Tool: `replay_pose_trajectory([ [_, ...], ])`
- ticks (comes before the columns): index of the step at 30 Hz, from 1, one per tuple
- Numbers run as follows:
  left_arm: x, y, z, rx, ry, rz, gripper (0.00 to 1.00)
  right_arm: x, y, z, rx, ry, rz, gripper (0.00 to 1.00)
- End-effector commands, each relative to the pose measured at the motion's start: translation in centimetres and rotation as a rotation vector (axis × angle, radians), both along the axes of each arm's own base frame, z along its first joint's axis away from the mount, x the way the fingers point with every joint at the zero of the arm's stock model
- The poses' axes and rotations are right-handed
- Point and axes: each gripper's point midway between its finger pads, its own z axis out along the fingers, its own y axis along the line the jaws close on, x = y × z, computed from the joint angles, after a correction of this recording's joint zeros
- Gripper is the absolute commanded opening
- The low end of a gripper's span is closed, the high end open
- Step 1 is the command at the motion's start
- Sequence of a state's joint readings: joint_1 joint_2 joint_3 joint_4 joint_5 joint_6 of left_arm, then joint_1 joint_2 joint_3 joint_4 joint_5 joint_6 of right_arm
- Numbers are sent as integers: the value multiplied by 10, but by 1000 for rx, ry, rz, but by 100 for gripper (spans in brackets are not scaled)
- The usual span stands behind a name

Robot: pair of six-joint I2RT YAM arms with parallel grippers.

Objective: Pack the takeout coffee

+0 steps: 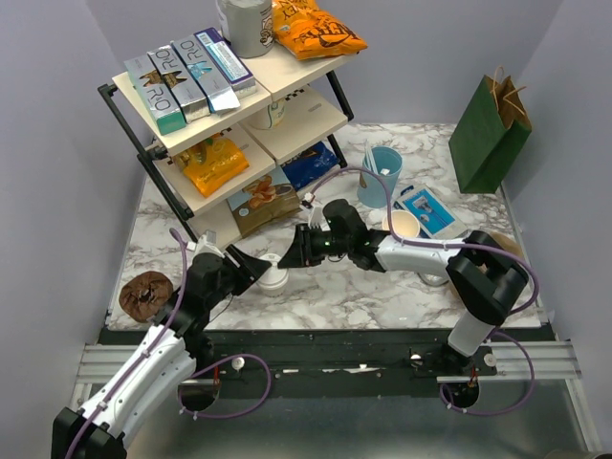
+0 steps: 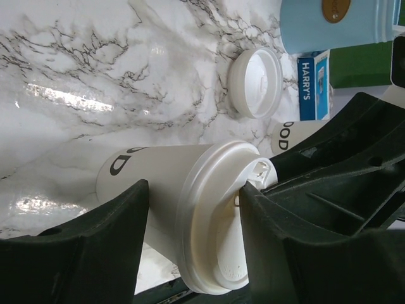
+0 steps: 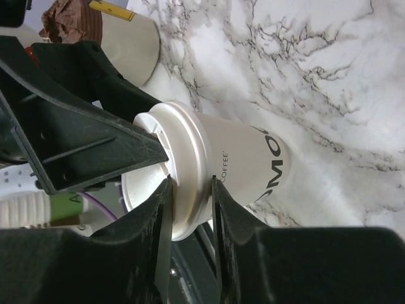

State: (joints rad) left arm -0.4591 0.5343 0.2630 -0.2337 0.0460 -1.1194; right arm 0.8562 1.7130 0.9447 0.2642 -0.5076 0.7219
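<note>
The takeout coffee (image 1: 273, 279), a cream paper cup with a white lid, stands on the marble table near the front, between both arms. My right gripper (image 1: 290, 256) reaches it from the right. In the right wrist view its fingers pinch the lid's rim (image 3: 190, 158), one on the lid top and one under the rim. My left gripper (image 1: 263, 271) comes in from the left. In the left wrist view it straddles the cup (image 2: 190, 202): one finger (image 2: 272, 240) rests on the lid top, and the other (image 2: 107, 240) lies over the cup wall, short of the rim.
A loose white lid (image 2: 256, 82) lies beyond the cup. A light blue cup (image 1: 381, 175), a lidless cream cup (image 1: 402, 225) and a blue box (image 1: 427, 210) sit at the right. A green paper bag (image 1: 490, 129) stands at the back right, a snack shelf (image 1: 220, 105) at the back left.
</note>
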Motion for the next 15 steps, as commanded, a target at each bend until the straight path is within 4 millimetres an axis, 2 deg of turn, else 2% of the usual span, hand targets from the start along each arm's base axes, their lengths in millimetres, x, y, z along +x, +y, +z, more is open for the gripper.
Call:
replay_pose_trajectory([
  [1, -30, 14, -53, 71, 172, 1, 58, -7, -21, -40, -153, -102, 57, 27],
  [4, -31, 12, -41, 59, 140, -21, 68, -1, -29, -43, -233, -147, 81, 34],
  [5, -32, 9, -33, 52, 118, -42, 75, -3, -30, -42, -246, -168, 113, 36],
  [10, -28, 4, -2, 33, 23, -80, 97, 5, -22, -16, -256, -197, 140, 53],
  [15, -24, 1, 18, 25, -23, -93, 99, 2, -12, 12, -192, -186, 159, 70],
])
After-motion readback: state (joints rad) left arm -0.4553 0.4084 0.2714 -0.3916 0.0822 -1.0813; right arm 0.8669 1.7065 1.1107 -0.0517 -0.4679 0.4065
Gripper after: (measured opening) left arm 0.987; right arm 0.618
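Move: The lidded cup stands upright between the two hands, already gripped at its lid by both: its middle is about 2 cm right, 1 cm back and 5 cm below the left hand, and some 2 cm left, 2 cm back and 5 cm below the right. From the right hand, a spare lid lies roughly 13 cm right and 3 cm ahead, the cup stack about 29 cm right and 10 ahead, the brown snack bag 17 ahead and 5 left. Both grips on the lidded cup's rim come loose: the left fingers spread to fully open as that hand draws back about 2 cm towards its base, still close beside the lid. The right fingers open more slowly, to over half, while its wrist rolls and dips some 15 degrees and the hand barely shifts, easing slightly right and forward. ##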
